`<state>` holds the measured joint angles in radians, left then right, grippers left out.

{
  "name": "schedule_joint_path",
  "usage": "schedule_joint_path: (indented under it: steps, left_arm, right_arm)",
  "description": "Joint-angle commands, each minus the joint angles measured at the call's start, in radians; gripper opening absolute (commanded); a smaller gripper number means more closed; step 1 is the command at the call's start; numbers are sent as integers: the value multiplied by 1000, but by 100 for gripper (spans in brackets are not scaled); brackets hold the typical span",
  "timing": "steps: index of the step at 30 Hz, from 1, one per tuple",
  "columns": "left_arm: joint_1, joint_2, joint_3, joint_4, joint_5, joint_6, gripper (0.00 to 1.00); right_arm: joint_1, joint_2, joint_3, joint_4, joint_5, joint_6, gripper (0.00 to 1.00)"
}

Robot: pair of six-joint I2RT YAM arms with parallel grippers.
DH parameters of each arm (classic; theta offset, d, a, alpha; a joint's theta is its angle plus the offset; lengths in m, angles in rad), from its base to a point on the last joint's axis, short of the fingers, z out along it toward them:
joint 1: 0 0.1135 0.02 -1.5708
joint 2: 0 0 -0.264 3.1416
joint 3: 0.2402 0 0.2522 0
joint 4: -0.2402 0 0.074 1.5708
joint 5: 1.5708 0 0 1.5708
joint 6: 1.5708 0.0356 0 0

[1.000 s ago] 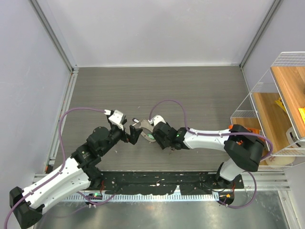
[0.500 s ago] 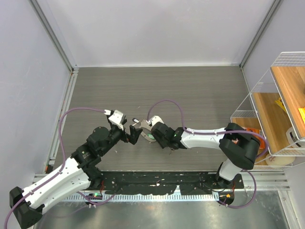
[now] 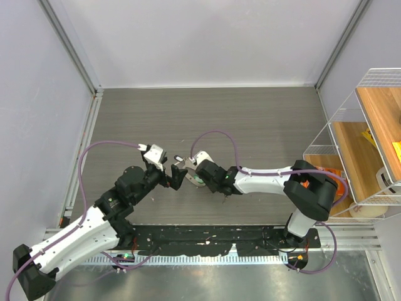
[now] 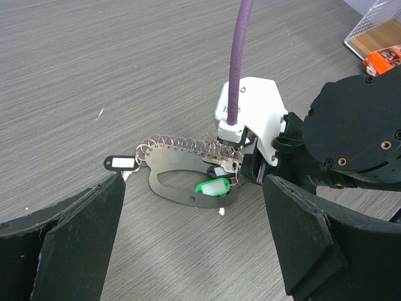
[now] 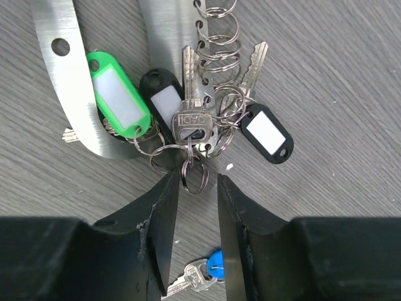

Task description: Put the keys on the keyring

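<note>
The keyring (image 5: 62, 81) is a flat silvery metal loop lying on the table, also in the left wrist view as keyring (image 4: 172, 188). A chain of small split rings (image 5: 216, 37) runs along it. Bunched at its end are keys (image 5: 190, 100) with a green tag (image 5: 118, 94) and two black tags (image 5: 266, 133). My right gripper (image 5: 198, 182) is open but narrow, its fingertips either side of one small split ring (image 5: 195, 175). A blue-headed key (image 5: 203, 271) lies loose between its fingers. My left gripper (image 4: 194, 244) stands wide open just short of the keyring, holding nothing.
A wire rack with wooden shelves (image 3: 369, 144) stands at the table's right edge, with an orange packet (image 4: 387, 58) at its foot. The right arm's purple cable (image 4: 241, 56) arcs above the keys. Another black tag (image 4: 122, 162) is attached at the keyring's left end.
The right arm has crept left toward the key bunch and its jaws have narrowed around the small ring. The left arm has not moved.
</note>
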<state>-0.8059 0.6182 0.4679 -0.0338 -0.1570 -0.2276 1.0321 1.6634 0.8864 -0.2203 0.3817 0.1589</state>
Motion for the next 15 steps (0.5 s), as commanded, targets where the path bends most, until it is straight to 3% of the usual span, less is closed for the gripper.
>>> schedule_joint_path:
  steps: [1, 10, 13, 15]
  left_arm:
    - [-3, 2, 3, 52, -6, 5, 99]
    - [-3, -2, 2, 51, -4, 4, 100]
    - [-1, -3, 0, 52, -7, 5, 100]
    - [-3, -2, 0, 54, -7, 5, 100]
  right_arm:
    - [-4, 7, 32, 24, 52, -9, 36]
    - [-9, 24, 31, 29, 3, -18, 21]
    - [-10, 33, 34, 29, -18, -21, 5]
    - [-10, 32, 33, 29, -26, -25, 5]
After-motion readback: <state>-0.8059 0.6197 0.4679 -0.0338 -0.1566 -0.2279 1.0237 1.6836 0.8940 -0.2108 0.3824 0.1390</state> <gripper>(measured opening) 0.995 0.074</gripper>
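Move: The small open ring at the keyring's near end sits right between the right fingertips, about 1 cm ahead and 1 cm below. From that hand the green tag is some 7 cm left and 1 cm ahead, the outer black tag about 5 cm ahead and 1 cm right, and the blue-tagged key roughly 6 cm right and 4 cm back. From the left hand the ring is about 15 cm right, 3 cm ahead and 19 cm down. The right hand eases barely 0.5 cm forward and closes its part-open fingers nearly shut, pinching the small ring. ##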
